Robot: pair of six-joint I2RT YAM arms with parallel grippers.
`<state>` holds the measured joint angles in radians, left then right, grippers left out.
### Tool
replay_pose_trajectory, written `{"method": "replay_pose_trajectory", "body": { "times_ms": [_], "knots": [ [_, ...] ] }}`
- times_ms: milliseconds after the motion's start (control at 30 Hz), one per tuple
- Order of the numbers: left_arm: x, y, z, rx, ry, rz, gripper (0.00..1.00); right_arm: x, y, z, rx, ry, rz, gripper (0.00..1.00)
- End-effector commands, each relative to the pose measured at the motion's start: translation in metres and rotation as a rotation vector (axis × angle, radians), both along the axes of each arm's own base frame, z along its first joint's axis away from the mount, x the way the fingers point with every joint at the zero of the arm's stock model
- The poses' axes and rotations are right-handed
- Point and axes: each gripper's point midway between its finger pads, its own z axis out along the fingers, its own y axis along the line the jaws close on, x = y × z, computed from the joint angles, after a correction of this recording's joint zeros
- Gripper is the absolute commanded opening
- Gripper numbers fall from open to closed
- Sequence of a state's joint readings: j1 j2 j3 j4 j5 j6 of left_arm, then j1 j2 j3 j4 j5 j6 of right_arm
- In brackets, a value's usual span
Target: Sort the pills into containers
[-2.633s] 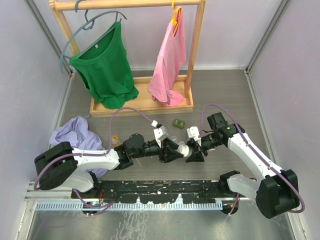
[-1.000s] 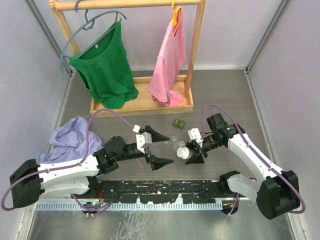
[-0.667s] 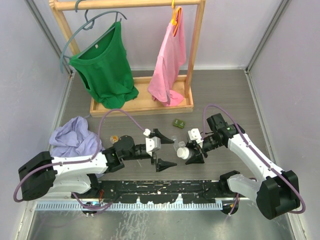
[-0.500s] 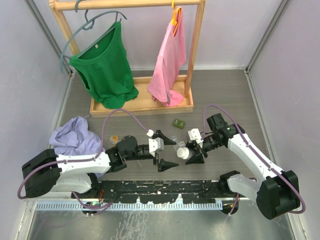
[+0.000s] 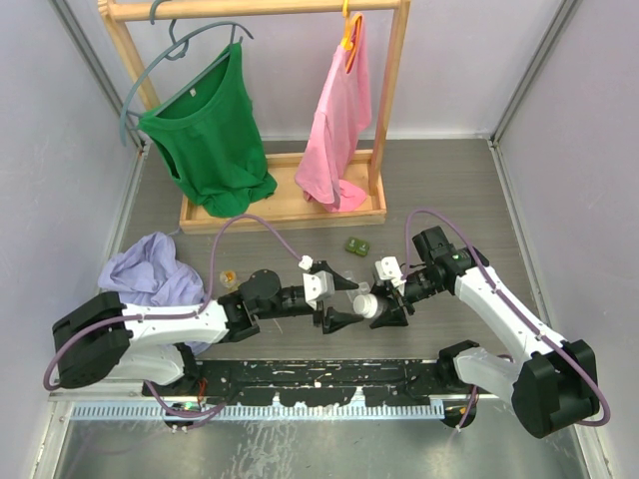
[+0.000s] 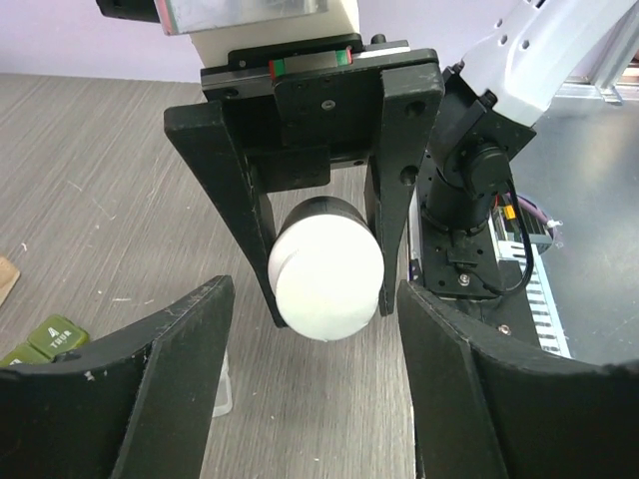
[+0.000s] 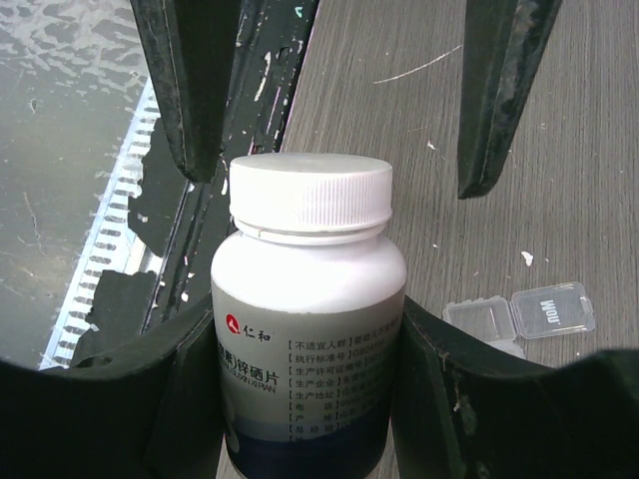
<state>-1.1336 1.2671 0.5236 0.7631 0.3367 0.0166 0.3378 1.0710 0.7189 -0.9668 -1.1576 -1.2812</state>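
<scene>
My right gripper [image 5: 387, 302] is shut on a white pill bottle [image 7: 308, 299], held level with its white cap [image 6: 325, 284] pointing left. My left gripper [image 6: 315, 399] is open, one finger on each side of that cap with a gap on both sides. In the top view the left gripper [image 5: 346, 300] meets the bottle [image 5: 366, 304] at the table's middle. The clear container [image 7: 519, 314] lies open on the table beside the bottle. The dark green container [image 5: 357, 244] lies farther back; its edge [image 6: 45, 337] shows in the left wrist view. No pills are in view.
A wooden rack [image 5: 285, 210] at the back holds a green shirt [image 5: 210, 140] and a pink shirt [image 5: 339, 130]. A lilac cloth [image 5: 150, 271] lies at the left, with a small orange item [image 5: 230, 277] near it. A metal rail [image 5: 319, 374] runs along the near edge.
My left arm has swung right to the bottle, and its jaws have narrowed around the cap. The right arm and bottle have stayed in place.
</scene>
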Motion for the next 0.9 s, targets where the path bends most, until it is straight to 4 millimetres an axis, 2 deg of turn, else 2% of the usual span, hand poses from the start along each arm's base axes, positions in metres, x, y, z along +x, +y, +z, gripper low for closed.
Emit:
{"method": "replay_pose_trajectory", "body": {
  "times_ms": [0,233,467,667,800,867],
  "knots": [
    [0.005,-0.012,0.031,-0.093,-0.042,0.010,0.66,0.004,0.006,0.018,0.049,-0.041,0.017,0.01],
    [0.004,-0.015,0.029,-0.090,-0.032,0.004,0.60,0.003,0.006,0.018,0.048,-0.042,0.018,0.01],
    [0.004,-0.014,0.030,-0.094,-0.020,0.005,0.49,0.003,0.006,0.017,0.047,-0.041,0.017,0.01],
    [0.004,-0.013,0.033,-0.108,0.044,0.021,0.22,0.004,0.006,0.017,0.046,-0.041,0.017,0.01],
    [0.009,-0.008,0.036,-0.140,0.201,0.085,0.14,0.004,0.006,0.017,0.046,-0.042,0.016,0.01],
    [0.014,-0.002,0.046,-0.187,0.336,0.147,0.11,0.004,0.006,0.016,0.044,-0.038,0.017,0.01]
  ]
}}
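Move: The white cap of the pill bottle, held in the right hand, lies about 2 cm to the right of the left hand point and 1 cm below it, already between the open fingers. From the right hand the cap is some 4 cm left and 2 cm up. The clear pill box lies about 6 cm ahead of the left hand and the green pill case 14 cm ahead, 1 cm right, both roughly 12 cm below. Left hand eases about 1 cm right-down, pinches the cap, twists some 10 degrees unscrewing-wise; right keeps holding the bottle. ##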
